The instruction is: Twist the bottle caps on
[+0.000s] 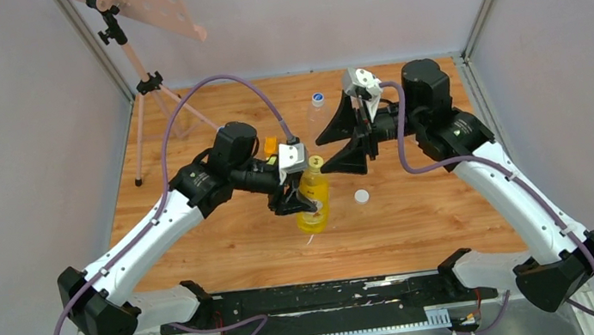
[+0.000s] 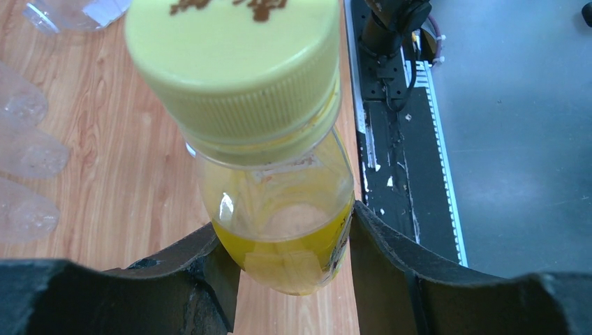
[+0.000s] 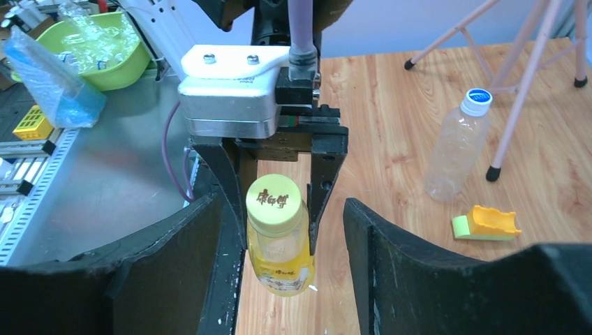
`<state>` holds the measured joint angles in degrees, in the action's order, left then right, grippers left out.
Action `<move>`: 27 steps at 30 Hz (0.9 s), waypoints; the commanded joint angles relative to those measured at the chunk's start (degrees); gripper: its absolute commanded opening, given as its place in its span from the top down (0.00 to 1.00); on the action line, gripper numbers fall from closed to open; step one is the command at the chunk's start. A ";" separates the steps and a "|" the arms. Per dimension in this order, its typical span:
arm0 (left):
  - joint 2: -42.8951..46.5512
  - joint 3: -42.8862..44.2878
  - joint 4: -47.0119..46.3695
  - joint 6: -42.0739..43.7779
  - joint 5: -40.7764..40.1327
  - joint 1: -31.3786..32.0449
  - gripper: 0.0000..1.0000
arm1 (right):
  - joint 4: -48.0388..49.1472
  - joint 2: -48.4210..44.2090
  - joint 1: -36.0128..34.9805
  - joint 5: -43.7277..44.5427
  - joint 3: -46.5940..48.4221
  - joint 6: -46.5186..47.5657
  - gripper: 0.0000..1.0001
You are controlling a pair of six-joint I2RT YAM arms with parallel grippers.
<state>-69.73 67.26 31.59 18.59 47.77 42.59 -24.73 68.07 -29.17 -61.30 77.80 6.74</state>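
My left gripper point(image 1: 304, 194) is shut on the slim yellow bottle point(image 1: 314, 204) and holds it tilted above the table. In the left wrist view both black fingers point(image 2: 209, 258) press the bottle's body point(image 2: 279, 230), and the yellow cap point(image 2: 234, 63) sits on its neck. My right gripper point(image 1: 348, 139) stands open just right of that cap point(image 1: 315, 162), apart from it. Seen from the right wrist, the cap point(image 3: 277, 202) lies beyond my spread fingers point(image 3: 199, 244). A plain white cap point(image 1: 361, 196) lies loose on the wood. The slim clear bottle point(image 3: 457, 150) stands upright with the blue cap point(image 3: 477, 101) on it.
A small orange-and-green block point(image 3: 486, 223) lies near the clear bottle. A tripod point(image 1: 149, 87) with a pink perforated board point(image 1: 142, 6) stands at the back left. Clear plastic lobes point(image 2: 24, 167) show at the left wrist view's edge. A green bowl point(image 3: 98, 49) sits off the table.
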 commanded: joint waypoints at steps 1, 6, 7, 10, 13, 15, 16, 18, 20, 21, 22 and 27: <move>0.14 2.82 -0.66 1.32 2.31 -0.31 1.00 | 4.02 1.12 0.14 -5.31 2.66 -0.33 0.36; 0.20 2.88 -1.00 1.12 2.13 -0.31 1.00 | 4.43 2.35 0.16 -6.44 2.87 -1.15 0.40; 0.21 2.87 -1.01 1.08 2.14 -0.31 1.00 | 4.47 2.53 0.16 -6.53 2.94 -1.26 0.41; 0.13 2.95 -1.13 0.76 1.95 -0.29 1.00 | 4.69 3.00 0.19 -7.09 3.05 -1.62 0.44; 0.13 2.88 -1.52 0.26 1.81 -0.31 1.00 | 4.62 3.49 0.16 -8.04 3.02 -2.19 0.49; 0.17 2.83 -1.87 -0.27 1.56 -0.31 1.00 | 4.67 3.77 0.16 -8.43 2.98 -2.55 0.53; 0.20 2.91 -2.02 -0.58 1.19 -0.31 1.00 | 4.68 3.88 0.10 -8.56 2.89 -2.71 0.55; 0.23 3.00 -2.18 -1.25 0.33 -0.30 1.00 | 4.66 4.14 0.17 -8.71 2.90 -3.19 0.61; 0.29 3.17 -2.35 -2.12 -0.92 -0.27 1.00 | 4.67 4.33 0.16 -8.80 2.87 -3.75 0.67; 0.30 3.24 -2.43 -2.40 -1.87 -0.30 1.00 | 4.68 4.35 0.10 -8.76 2.86 -3.90 0.69; 0.45 3.29 -2.81 -3.31 -2.41 -0.31 1.00 | 4.65 4.35 0.04 -8.57 2.69 -3.99 0.71; 1.29 3.07 -5.92 -8.78 -12.71 -0.23 1.00 | 4.55 3.59 -0.13 -2.77 1.10 -5.69 0.80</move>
<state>-69.82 67.83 30.83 15.53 44.03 42.63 -21.71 72.18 -28.99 -67.02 78.41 2.94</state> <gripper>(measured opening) 0.584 0.338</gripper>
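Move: The yellow cap, already on the yellow bottle, sits right at the open right fingertips: about 2 cm to the left, 1 cm back and 1 cm lower. Down on the table, the loose white cap is roughly 8 cm ahead and 12 cm to the right, the orange block some 25 cm ahead and 11 cm left, both about 29 cm below. From the left hand, holding the bottle's body, the yellow cap is about 9 cm up and 3 cm right. The yellow cap is taken between the right fingers: the right hand eases about 1 cm left towards it, turning some 5 degrees, while its fingers close from about two-thirds to one-third open and pinch the cap from its front and back sides. The left hand keeps its grip on the bottle, nearly still until a late nudge of about 1 cm forward. ##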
